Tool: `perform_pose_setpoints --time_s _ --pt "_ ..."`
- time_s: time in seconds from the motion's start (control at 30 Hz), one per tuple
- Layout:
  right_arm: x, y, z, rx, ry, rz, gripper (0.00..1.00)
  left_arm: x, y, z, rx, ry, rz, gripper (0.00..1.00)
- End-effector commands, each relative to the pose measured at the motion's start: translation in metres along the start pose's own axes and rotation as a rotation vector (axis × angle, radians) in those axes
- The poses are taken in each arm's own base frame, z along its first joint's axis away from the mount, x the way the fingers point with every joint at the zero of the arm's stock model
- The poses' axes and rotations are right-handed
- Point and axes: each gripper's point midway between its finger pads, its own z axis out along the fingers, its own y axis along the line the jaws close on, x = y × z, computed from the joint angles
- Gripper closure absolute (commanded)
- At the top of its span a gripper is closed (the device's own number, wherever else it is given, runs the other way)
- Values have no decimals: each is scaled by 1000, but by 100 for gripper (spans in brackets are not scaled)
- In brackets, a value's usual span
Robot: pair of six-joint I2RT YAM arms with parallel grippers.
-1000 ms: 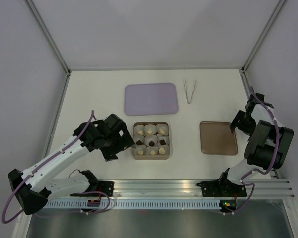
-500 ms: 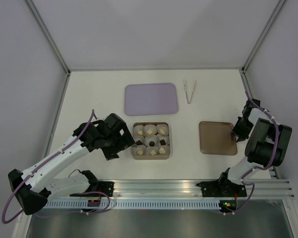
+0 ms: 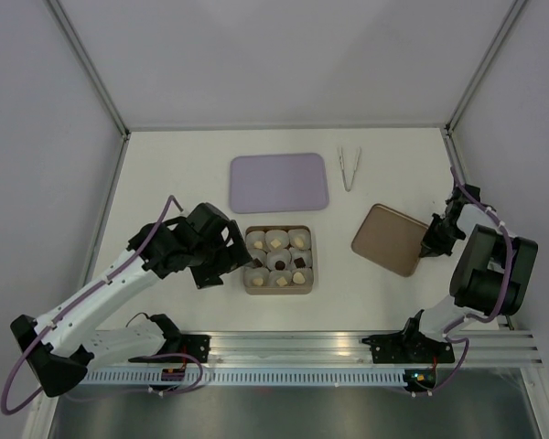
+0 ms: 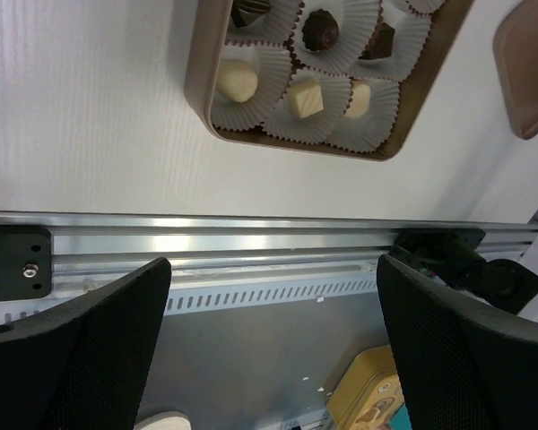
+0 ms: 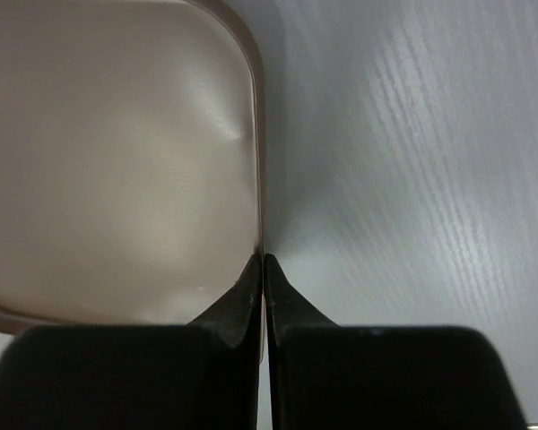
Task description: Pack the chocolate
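Note:
The chocolate (image 3: 276, 240) sits in white paper cups inside a brown square box (image 3: 278, 292), cream pieces (image 4: 237, 82) and dark pieces (image 4: 322, 31) mixed. My left gripper (image 3: 218, 270) hovers just left of the box, jaws wide open and empty (image 4: 273, 264). To the right lies the brown lid (image 3: 389, 240), turned askew. My right gripper (image 3: 427, 245) is shut on its right rim. In the right wrist view the thin lid edge (image 5: 258, 161) runs straight into the closed gripper (image 5: 264, 260).
A lilac tray (image 3: 279, 182) lies behind the box. Silver tongs (image 3: 349, 167) rest to its right near the back. The aluminium rail (image 4: 251, 242) runs along the table's near edge. White walls close in left, right and back.
My right gripper has closed on the lid's right edge. The lid has swung askew and shifted left, toward the box. My left arm has moved slightly.

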Motion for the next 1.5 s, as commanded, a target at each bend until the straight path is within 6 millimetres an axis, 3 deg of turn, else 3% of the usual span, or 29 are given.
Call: perform_pose_setpoints --time_s 0.0,0.17,0.33,0.53,0.67,0.87,1.0,1.2,1.47 --pt "-11 19 -20 -98 -79 -13 100 -1 -26 -11 104 28 70 0" --pt "-15 30 -52 -122 -133 -20 100 -2 -44 -13 154 46 85 0" --pt "-4 53 -81 -181 -108 -8 99 -4 -78 -9 218 88 145 0" --pt "29 114 -118 -337 -107 -40 100 -15 -126 -15 312 106 228 0" --pt "66 151 -139 -414 -40 -128 100 -14 -154 -5 371 155 260 0" --pt "97 192 -180 -516 15 -240 100 -16 -172 1 390 180 271 0" --pt "105 214 -211 -631 31 -243 100 -16 -175 1 395 184 272 2" --pt "118 224 -245 -708 54 -281 100 -21 -184 -14 434 154 222 6" --pt "138 200 -256 -650 102 -366 100 -35 -187 -45 485 58 192 24"
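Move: The right hand already pinches the lid's right edge, with the lid's middle about 9 cm left and 4 cm ahead. The chocolate box lies roughly 40 cm to its left, level with it; the purple tray is 40 cm left and 20 cm ahead, the tongs 20 cm left and 24 cm ahead. From the open left hand, the lid is some 40 cm right, 17 cm ahead and 17 cm below, the box 10 cm right, 11 cm ahead and 16 cm below. Right lifts the lid about 24 cm up and left towards the box; left reaches right, straddling its left edge. ##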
